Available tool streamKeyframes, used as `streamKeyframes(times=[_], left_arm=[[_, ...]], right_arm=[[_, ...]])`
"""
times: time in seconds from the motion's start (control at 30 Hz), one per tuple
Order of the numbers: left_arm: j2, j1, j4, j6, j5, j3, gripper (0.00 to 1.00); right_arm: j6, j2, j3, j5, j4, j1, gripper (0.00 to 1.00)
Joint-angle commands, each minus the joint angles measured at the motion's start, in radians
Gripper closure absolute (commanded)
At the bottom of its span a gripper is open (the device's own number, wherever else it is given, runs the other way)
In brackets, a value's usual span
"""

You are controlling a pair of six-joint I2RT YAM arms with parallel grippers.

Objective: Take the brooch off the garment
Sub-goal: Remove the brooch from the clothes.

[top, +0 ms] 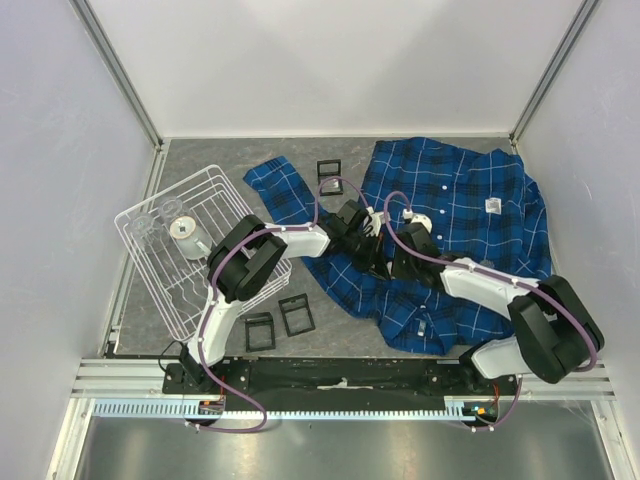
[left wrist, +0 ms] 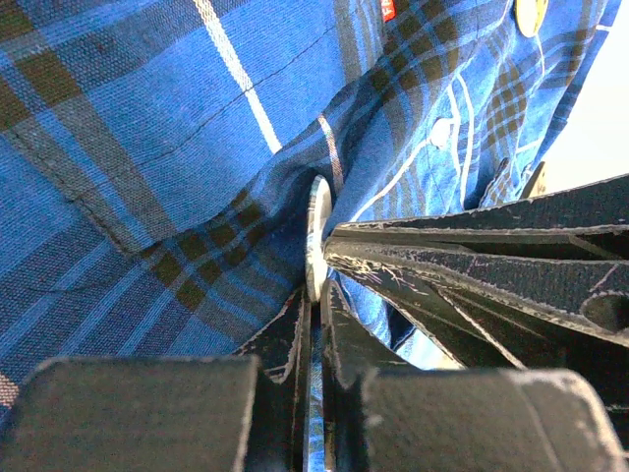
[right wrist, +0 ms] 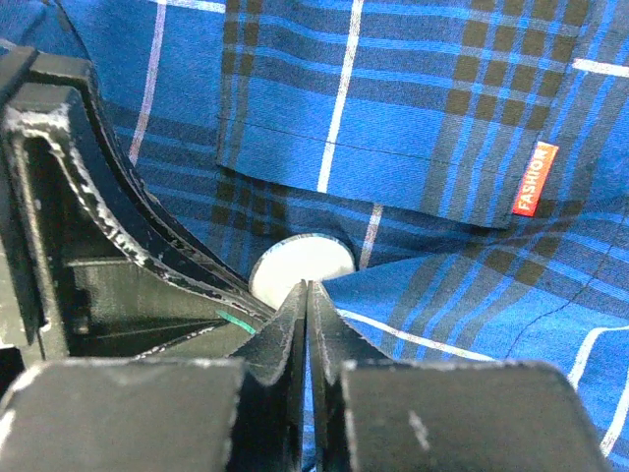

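Note:
The garment [top: 470,200], a bright blue plaid shirt, lies spread on the grey mat. The brooch [right wrist: 300,264] is a round white disc on the cloth below a pocket seam. In the left wrist view the brooch [left wrist: 316,231] shows edge-on. My left gripper [left wrist: 319,290] is shut, with the disc's lower edge in its jaws. My right gripper [right wrist: 308,287] is shut on a fold of the garment [right wrist: 442,79] just in front of the disc. In the top view the left gripper [top: 368,240] and the right gripper [top: 390,255] meet mid-shirt and partly hide the brooch.
A white wire rack [top: 150,290] holding a glass and a small jar stands at the left. Three black square frames [top: 296,315] lie on the mat, two near the front and one at the back. An orange FASHION tag [right wrist: 534,179] sits on the pocket.

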Motion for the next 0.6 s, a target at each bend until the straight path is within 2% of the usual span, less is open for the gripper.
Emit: streamKeyframes(times=[0.0, 0.13, 0.23, 0.33, 0.47, 0.57], left_arm=[[0.022, -0.053, -0.092, 0.07, 0.032, -0.009, 0.98], [0.013, -0.054, -0.083, 0.063, 0.026, -0.024, 0.98], [-0.002, -0.054, -0.084, 0.063, 0.003, -0.035, 0.98], [-0.021, -0.059, -0.095, 0.078, -0.035, -0.032, 0.98], [-0.031, -0.082, -0.188, 0.122, -0.124, 0.014, 0.98], [-0.048, -0.083, -0.177, 0.133, -0.121, 0.017, 0.96]], right_arm=[[0.001, -0.012, -0.084, 0.054, 0.105, -0.036, 0.9], [0.044, -0.205, -0.152, 0.119, 0.135, -0.036, 0.79], [0.072, -0.292, -0.169, 0.131, 0.121, -0.039, 0.77], [0.08, -0.304, -0.164, 0.09, 0.066, -0.039, 0.74], [0.098, -0.309, -0.169, 0.021, 0.006, -0.039, 0.71], [0.127, -0.358, -0.192, 0.004, -0.034, -0.041, 0.69]])
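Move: The brooch is still pinched by its rim in my left fingers, its middle about 1 cm to the right of that hand and 1 cm below. For my right hand, whose barely open fingertips are at it, the brooch is roughly 1 cm ahead and 1 cm to the left. The garment's pocket is centred some 8 cm ahead of my right hand, 2 cm to its right and 2 cm lower; the red label is about 4 cm ahead, 5 cm right and 2 cm lower. I bring my right fingertips off the brooch, opening them part way as that hand shifts about 3 cm to the right, then rises some 3 cm, tilting its fingers up roughly 10 degrees and easing back a little at the end. My left hand keeps its pinch on the brooch and draws it back about 3 cm, slightly to the right. ##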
